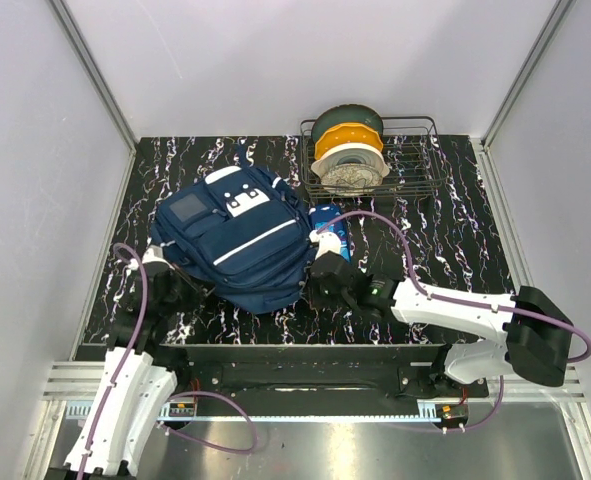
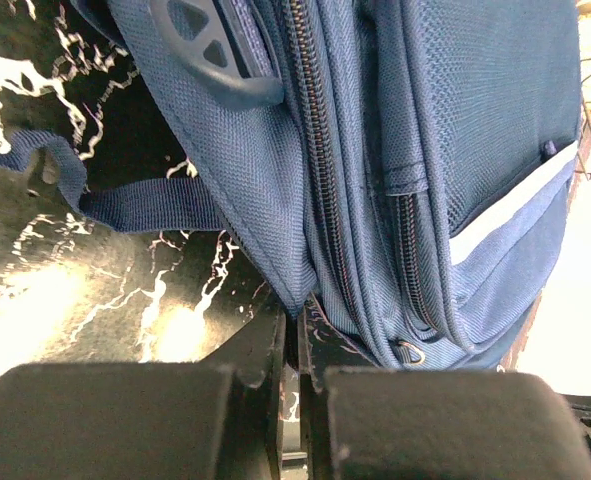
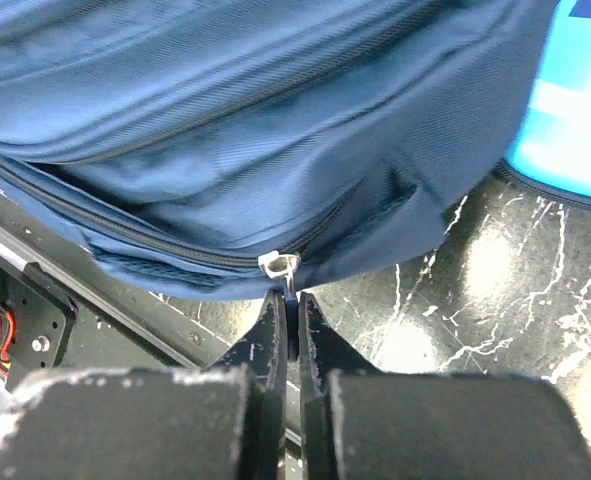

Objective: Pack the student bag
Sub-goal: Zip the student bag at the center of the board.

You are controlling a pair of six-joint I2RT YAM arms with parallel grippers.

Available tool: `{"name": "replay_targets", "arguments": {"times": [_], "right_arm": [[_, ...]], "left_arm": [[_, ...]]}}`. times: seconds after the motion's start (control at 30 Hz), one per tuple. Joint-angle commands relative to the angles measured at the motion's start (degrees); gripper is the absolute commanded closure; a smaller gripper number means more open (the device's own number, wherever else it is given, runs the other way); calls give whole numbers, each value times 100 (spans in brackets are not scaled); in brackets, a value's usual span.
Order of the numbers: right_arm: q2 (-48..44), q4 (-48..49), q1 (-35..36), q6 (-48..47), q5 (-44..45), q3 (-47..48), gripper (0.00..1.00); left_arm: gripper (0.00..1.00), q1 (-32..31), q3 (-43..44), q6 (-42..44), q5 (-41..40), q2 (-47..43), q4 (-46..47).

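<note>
The student bag [image 1: 240, 235], a large navy backpack with white patches and a thin white stripe, lies flat on the left half of the black marbled table. My left gripper [image 1: 168, 265] is at its near-left side. In the left wrist view this gripper [image 2: 297, 315] is shut on a corner fold of the bag's fabric [image 2: 275, 260], beside two zip lines. My right gripper [image 1: 315, 282] is at the bag's near-right edge. In the right wrist view it [image 3: 288, 300] is shut on the dark tab hanging from the silver zipper slider [image 3: 280, 264]. That zip looks closed on both sides of the slider.
A bright-blue pencil case [image 1: 330, 228] lies against the bag's right side, also seen in the right wrist view [image 3: 575, 130]. A wire dish rack with dishes stands at the back right. A loose strap [image 2: 125, 205] trails left of the bag.
</note>
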Motion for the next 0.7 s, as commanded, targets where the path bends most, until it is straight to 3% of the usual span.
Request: {"name": "replay_targets", "arguments": {"times": [0.0,0.23,0.27,0.37,0.43,0.47,0.53,0.67], "right_arm": [[37,-553,-365,-230,406,-84,100],[204,-316,-875,-388,283,-66,100],[195,-280,-867,-475,231,-40,100],[151,27,-875,-836,-190,48,100],[143,89,-867,-898,-314,136,100],[160,89,-875,-915,-402,180,100],[239,80,-875,-951,-516,294,100],[371,195,-875,-933,-771,356,100]], "left_arm": [[100,709,966,960,-461,30,-10],[100,1598,1029,1119,769,267,139],[95,1624,1012,1128,849,267,174],[41,1625,1064,1111,999,250,219],[25,1625,1196,1093,1078,206,219],[8,1625,1240,1067,1183,153,201],[1,1625,1363,953,1368,118,70],[1,1616,1057,453,1878,-459,-63]]}}
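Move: The left hand, shut on the student bag's near left edge, has the bag's middle about 13 cm ahead and 6 cm to its right, slightly below; the zip pull is some 24 cm to its right, level with it. The right hand already pinches that zip pull, the slider about 1 cm ahead and 1 cm left. From the right hand, the bag's middle lies about 13 cm ahead and 18 cm left, the blue pencil case 13 cm ahead and 5 cm right, lower. Keeping its pinch on the zip pull, the right hand draws it about 4 cm forward and a good 2 cm to the right, sinking slightly, along the bag's near right corner towards the pencil case. The left hand first tugs the bag's edge a couple of centimetres left and up, then opens wide, lets go and rises to some 8 cm above its start, fingers tipping up about 10 degrees. ##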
